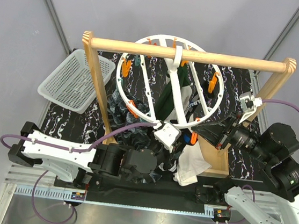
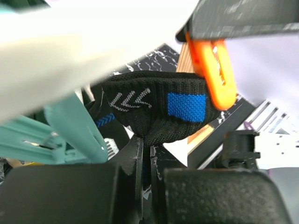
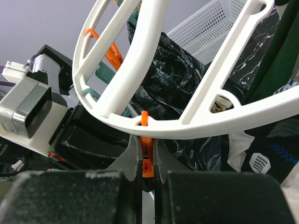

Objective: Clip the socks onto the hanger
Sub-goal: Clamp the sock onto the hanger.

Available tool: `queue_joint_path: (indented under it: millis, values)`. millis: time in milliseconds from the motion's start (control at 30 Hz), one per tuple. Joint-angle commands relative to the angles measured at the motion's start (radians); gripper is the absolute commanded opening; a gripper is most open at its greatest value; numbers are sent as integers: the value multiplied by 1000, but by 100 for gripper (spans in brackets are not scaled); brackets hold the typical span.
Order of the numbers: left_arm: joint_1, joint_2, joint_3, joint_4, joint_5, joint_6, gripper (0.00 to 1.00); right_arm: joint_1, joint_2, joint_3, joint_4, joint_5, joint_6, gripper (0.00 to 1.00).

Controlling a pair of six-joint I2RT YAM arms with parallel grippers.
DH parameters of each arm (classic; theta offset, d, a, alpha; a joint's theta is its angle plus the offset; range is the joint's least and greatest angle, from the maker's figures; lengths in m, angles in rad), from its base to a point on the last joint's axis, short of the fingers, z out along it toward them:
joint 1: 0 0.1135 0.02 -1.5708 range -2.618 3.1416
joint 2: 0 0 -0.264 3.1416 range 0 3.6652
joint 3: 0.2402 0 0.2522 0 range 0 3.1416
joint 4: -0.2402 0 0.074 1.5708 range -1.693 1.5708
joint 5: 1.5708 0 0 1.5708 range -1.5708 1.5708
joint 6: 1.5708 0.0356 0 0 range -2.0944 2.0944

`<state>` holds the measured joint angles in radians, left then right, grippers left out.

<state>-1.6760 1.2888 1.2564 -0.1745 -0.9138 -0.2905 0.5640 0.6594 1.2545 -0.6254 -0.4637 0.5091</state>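
The white ring hanger [image 1: 134, 106] hangs by its hook from the wooden rail, with orange pegs round its rim. A dark green cloth [image 1: 170, 93] and a mottled teal-grey cloth lie on the table below it. My left gripper [image 2: 148, 145] is shut on a black sock with a blue patch [image 2: 159, 105], held just below an orange peg [image 2: 212, 70]. In the top view the left gripper [image 1: 185, 140] is under the ring's near rim. My right gripper [image 3: 146, 142] is shut on an orange peg [image 3: 146, 161] hanging from the hanger's rim [image 3: 187, 126]; in the top view the right gripper [image 1: 200, 133] meets the left one.
The wooden rail frame [image 1: 188, 55] spans the table, its right post [image 1: 268, 90] beside my right arm. A white mesh basket [image 1: 75, 79] lies at the far left. A white cloth [image 1: 192, 165] lies below the ring. Teal pegs [image 2: 70, 126] show left of the held sock.
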Motion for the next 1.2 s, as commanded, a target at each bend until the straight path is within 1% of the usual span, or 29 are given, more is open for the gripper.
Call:
queue_joint_path:
  millis: [0,300,333,433,467,533,567,667,700,767,800,900,933,1000,1033,1067,1100,1133,1167]
  values:
    - [2,-29,67,38,6,-39,0,0,28,-6,61,20,-6,0]
    - [4,-33,71,46,24,-53,0,2,23,-13,72,20,3,0]
    - [4,-28,72,49,29,-50,0,2,23,-13,76,20,5,6]
    - [4,-22,77,46,33,-50,0,0,22,-12,76,14,8,14]
    - [2,-17,78,47,35,-52,0,0,22,-12,76,13,11,19]
    - [4,-14,80,47,36,-50,0,0,22,-13,76,7,12,24]
    - [4,-14,81,47,38,-50,0,0,25,-13,76,4,14,29]
    - [6,-17,78,49,36,-55,0,0,20,-13,70,3,12,33]
    - [4,-19,75,47,38,-56,0,0,20,-12,72,3,12,37]
    - [5,-23,72,47,36,-61,0,0,19,-10,67,3,12,41]
    - [6,-25,71,46,38,-67,0,0,19,-9,69,5,12,46]
    - [13,-34,61,35,44,-85,0,0,20,-4,55,8,8,53]
    - [15,-37,57,30,52,-88,5,0,20,0,47,11,6,59]
    - [19,-52,38,35,58,-95,18,2,19,6,33,19,2,64]
    - [19,-59,32,39,61,-96,22,1,17,11,29,25,2,71]
    - [21,-68,25,40,61,-98,32,0,13,13,26,30,-1,75]
    - [21,-72,15,38,61,-102,37,0,11,16,13,40,-1,78]
    - [21,-77,11,32,58,-105,41,0,8,22,6,46,-3,85]
    - [22,-83,5,32,58,-108,52,0,6,25,1,53,-7,90]
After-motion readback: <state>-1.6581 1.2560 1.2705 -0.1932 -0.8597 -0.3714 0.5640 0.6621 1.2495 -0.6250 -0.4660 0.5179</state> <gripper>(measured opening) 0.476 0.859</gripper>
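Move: My right fingers already squeeze the orange clip, which hangs from the ring's rim about 3 cm above them. My left fingers hold the black sock's cuff, and that clip sits some 5 cm to the right of my left hand, 4 cm higher and barely 1 cm farther out. From the right hand, the gripped cuff is about 4 cm left, 4 cm down and 1 cm back. A teal clip lies roughly 4 cm left, 2 cm ahead and 2 cm above my left hand. I hold both hands nearly in place at the rim, the left one only lifting the sock cuff about 1 cm towards the orange clip at first. Then my right fingers open wide and let go of the clip's handles so it can bite on the cuff; last, my left fingers spread to about half open to release the sock, that hand still easing up slightly. ##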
